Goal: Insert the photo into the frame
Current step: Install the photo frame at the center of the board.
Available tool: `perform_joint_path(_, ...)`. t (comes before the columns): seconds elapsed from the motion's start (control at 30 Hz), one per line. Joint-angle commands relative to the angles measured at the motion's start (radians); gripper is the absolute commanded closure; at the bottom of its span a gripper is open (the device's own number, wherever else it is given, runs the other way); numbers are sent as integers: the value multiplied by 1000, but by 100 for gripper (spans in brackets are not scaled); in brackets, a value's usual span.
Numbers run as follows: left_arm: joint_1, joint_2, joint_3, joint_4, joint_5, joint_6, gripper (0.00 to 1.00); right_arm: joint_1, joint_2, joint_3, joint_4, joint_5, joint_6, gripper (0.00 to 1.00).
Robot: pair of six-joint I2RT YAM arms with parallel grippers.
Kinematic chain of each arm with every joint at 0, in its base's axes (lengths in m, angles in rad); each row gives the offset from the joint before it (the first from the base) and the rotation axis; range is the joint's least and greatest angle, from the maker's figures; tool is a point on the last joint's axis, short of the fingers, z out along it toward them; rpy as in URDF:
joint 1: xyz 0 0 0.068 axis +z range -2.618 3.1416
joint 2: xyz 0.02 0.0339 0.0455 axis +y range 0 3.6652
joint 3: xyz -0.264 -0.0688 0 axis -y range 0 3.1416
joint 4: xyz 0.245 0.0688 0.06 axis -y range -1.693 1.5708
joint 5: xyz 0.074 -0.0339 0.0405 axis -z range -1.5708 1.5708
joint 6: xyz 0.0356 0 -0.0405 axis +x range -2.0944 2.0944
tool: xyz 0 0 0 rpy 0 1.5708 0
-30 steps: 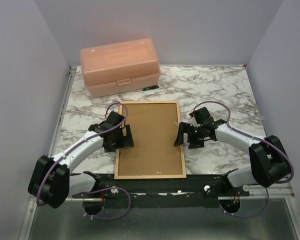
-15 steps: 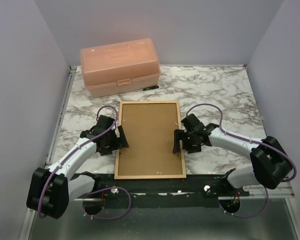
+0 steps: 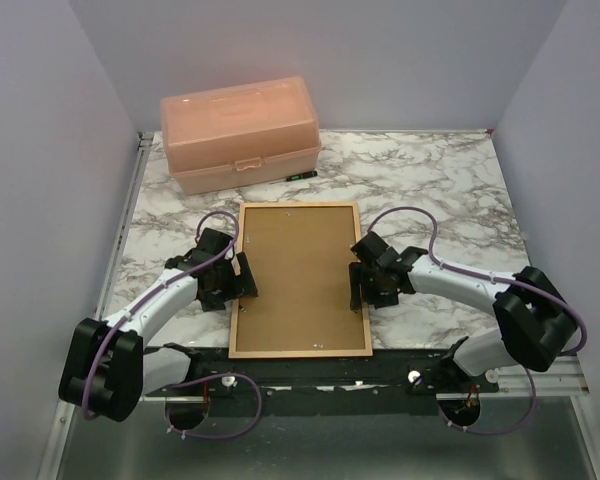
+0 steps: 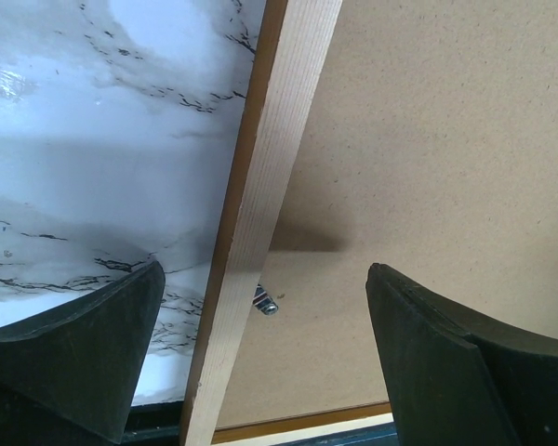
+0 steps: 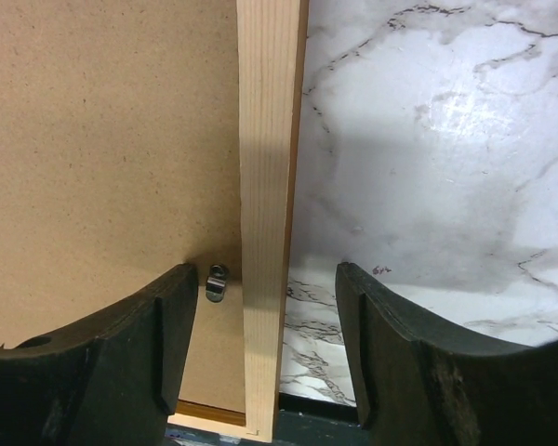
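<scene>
The frame [image 3: 300, 351] lies flat on the table in the top view, filled by a plain brown backing board [image 3: 300, 270]. The photo is hidden. My left gripper [image 3: 242, 283] stands open astride the left rail [image 4: 265, 186]; in the left wrist view one finger is over the marble and the other over the board [image 4: 428, 139], neither touching the wood. My right gripper [image 3: 358, 283] straddles the right rail [image 5: 270, 139] with gaps on both sides, open and holding nothing. A small metal clip [image 4: 267, 302] sits by the left rail, another clip [image 5: 215, 282] by the right rail.
A pink plastic box [image 3: 240, 133] stands at the back left, just behind the frame. The marble table [image 3: 430, 190] is walled on three sides. A black strip with the arm bases runs along the near edge [image 3: 380, 375].
The right gripper has moved slightly nearer the near edge and its jaws have narrowed. The left gripper has shifted slightly to the left. The frame has not moved.
</scene>
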Motion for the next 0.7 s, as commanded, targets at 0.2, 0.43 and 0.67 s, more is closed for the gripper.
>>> perform_joint_path(0.2,0,62,-21,40,15,16,13,52,75,-1,-85,73,31,42)
perform_joint_path(0.43,-3,64,-19,42,13,17,14,79,92,7,-112,109,39,62)
perform_joint_path(0.67,-6,61,-20,46,13,18,16,104,117,31,-143,158,39,82)
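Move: The right hand hovers astride the frame's right rail, whose nearest stretch is about 1 cm below, straight under the middle of its open fingers. A small metal clip sits some 2 cm to its left, inside the rail; the frame's near rail crosses about 10 cm back of it and 7 cm left. From the left hand, the left rail is about 1 cm left and 1 cm below, level with it; the right rail is some 28 cm to its right. Leftward by about 1 cm, the right hand stays low over the right rail and closes its fingers from well open to under half, bringing the outer finger against the rail's outer side and the inner one up to the metal clip inside it; its left side dips some 5 degrees. The left hand holds its place, fingers still wide astride the left rail. ##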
